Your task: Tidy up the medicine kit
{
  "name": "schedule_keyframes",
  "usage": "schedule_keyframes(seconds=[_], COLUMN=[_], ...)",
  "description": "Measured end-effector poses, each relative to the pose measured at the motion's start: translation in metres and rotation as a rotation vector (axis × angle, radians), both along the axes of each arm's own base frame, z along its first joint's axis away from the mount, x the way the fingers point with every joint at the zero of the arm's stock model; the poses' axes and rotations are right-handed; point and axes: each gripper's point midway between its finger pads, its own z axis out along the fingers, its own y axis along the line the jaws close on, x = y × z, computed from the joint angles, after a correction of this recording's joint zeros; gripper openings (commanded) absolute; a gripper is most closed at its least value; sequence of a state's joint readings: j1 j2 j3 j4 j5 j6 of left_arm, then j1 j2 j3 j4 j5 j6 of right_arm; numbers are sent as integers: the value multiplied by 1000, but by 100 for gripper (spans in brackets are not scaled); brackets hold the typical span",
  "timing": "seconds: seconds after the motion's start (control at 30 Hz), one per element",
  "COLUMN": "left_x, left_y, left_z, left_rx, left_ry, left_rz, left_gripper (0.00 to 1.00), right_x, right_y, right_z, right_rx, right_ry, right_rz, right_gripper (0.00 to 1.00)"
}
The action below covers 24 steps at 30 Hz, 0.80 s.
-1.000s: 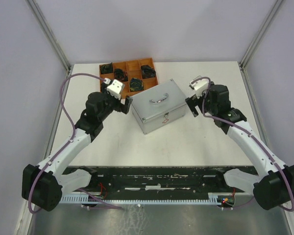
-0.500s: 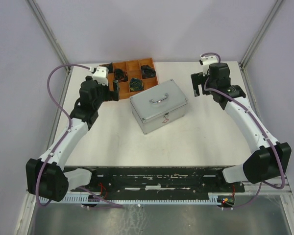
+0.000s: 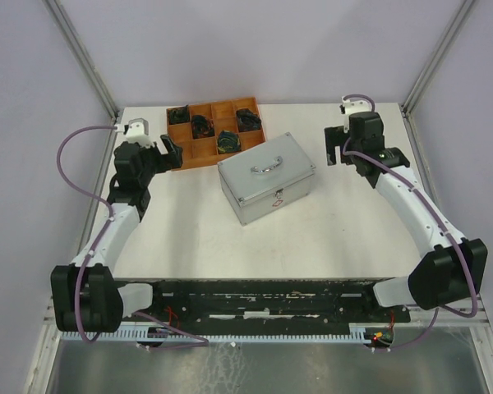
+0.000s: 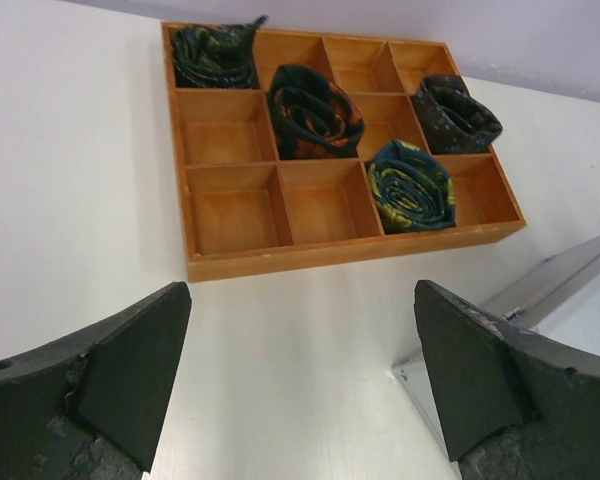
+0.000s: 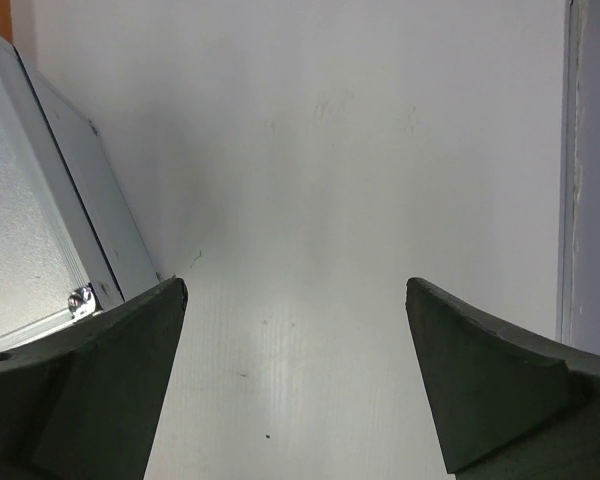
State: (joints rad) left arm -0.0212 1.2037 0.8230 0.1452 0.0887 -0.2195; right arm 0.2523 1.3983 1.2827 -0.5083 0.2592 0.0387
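Observation:
The medicine kit [image 3: 267, 176], a silver-grey aluminium case with a metal top handle and a small red mark on its front, sits shut in the middle of the table. My left gripper [image 3: 172, 153] hovers to its left, just in front of the wooden tray, jaws wide open and empty. The left wrist view shows this gripper [image 4: 305, 385] over bare table, with a corner of the kit [image 4: 565, 290] at the right. My right gripper [image 3: 333, 146] stands open and empty off the kit's far right corner. Its wrist view [image 5: 295, 385] has the kit's side [image 5: 30, 200] at the left.
A brown wooden compartment tray [image 3: 199, 153] lies at the back left, behind the kit. Several dark rolled fabric pieces [image 4: 412, 186] sit in its cells; other cells are empty. The table's right edge rail [image 5: 572, 160] runs close to my right gripper.
Both arms have drawn away from the kit's sides. The left gripper swung left and back toward the tray's near edge; the right gripper rose toward the far right. Both stayed open.

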Motion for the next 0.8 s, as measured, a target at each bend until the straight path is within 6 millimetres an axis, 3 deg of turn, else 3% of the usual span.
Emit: schedule_keyframes(seconds=[0.23,0.43,0.6,0.8], left_x=[-8,-22,-48,-80], left_y=[-12,-15,-16,-14], left_z=[-25,-25,18,77], left_rx=[-43,-2,22,29], left_ry=[30,-10,-157,-338], left_rz=[-54,-82,-95,-93], left_gripper=[99,99,99,99], right_x=[-26,-28,-34,-59], right_y=[-12,-14,-16,-24], right_z=[-23,-21,-5,29], right_rx=[-17,-19,-12,-8], right_ry=[28,17,-24,-139], right_rz=[-32,-38,-36,-21], right_gripper=[100,100,100,100])
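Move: The closed medicine box stands untouched between the empty hands: its middle is about 28 cm to the left hand's right, 1 cm back and 14 cm below it. From the right hand it lies some 19 cm to the left, 1 cm back and equally far below. The divided wooden organizer is roughly 16 cm ahead of the left hand and 11 cm to its right, some 17 cm lower. The shut box is left alone as both wide-open grippers draw away from it. Each first dips 2 to 3 cm while easing back, then rises and pulls back towards its base. The left ends about 8 cm back and 8 cm up with its fingers tipping up some 20 degrees; the right goes less far and tips up slightly, drifting a little right. ##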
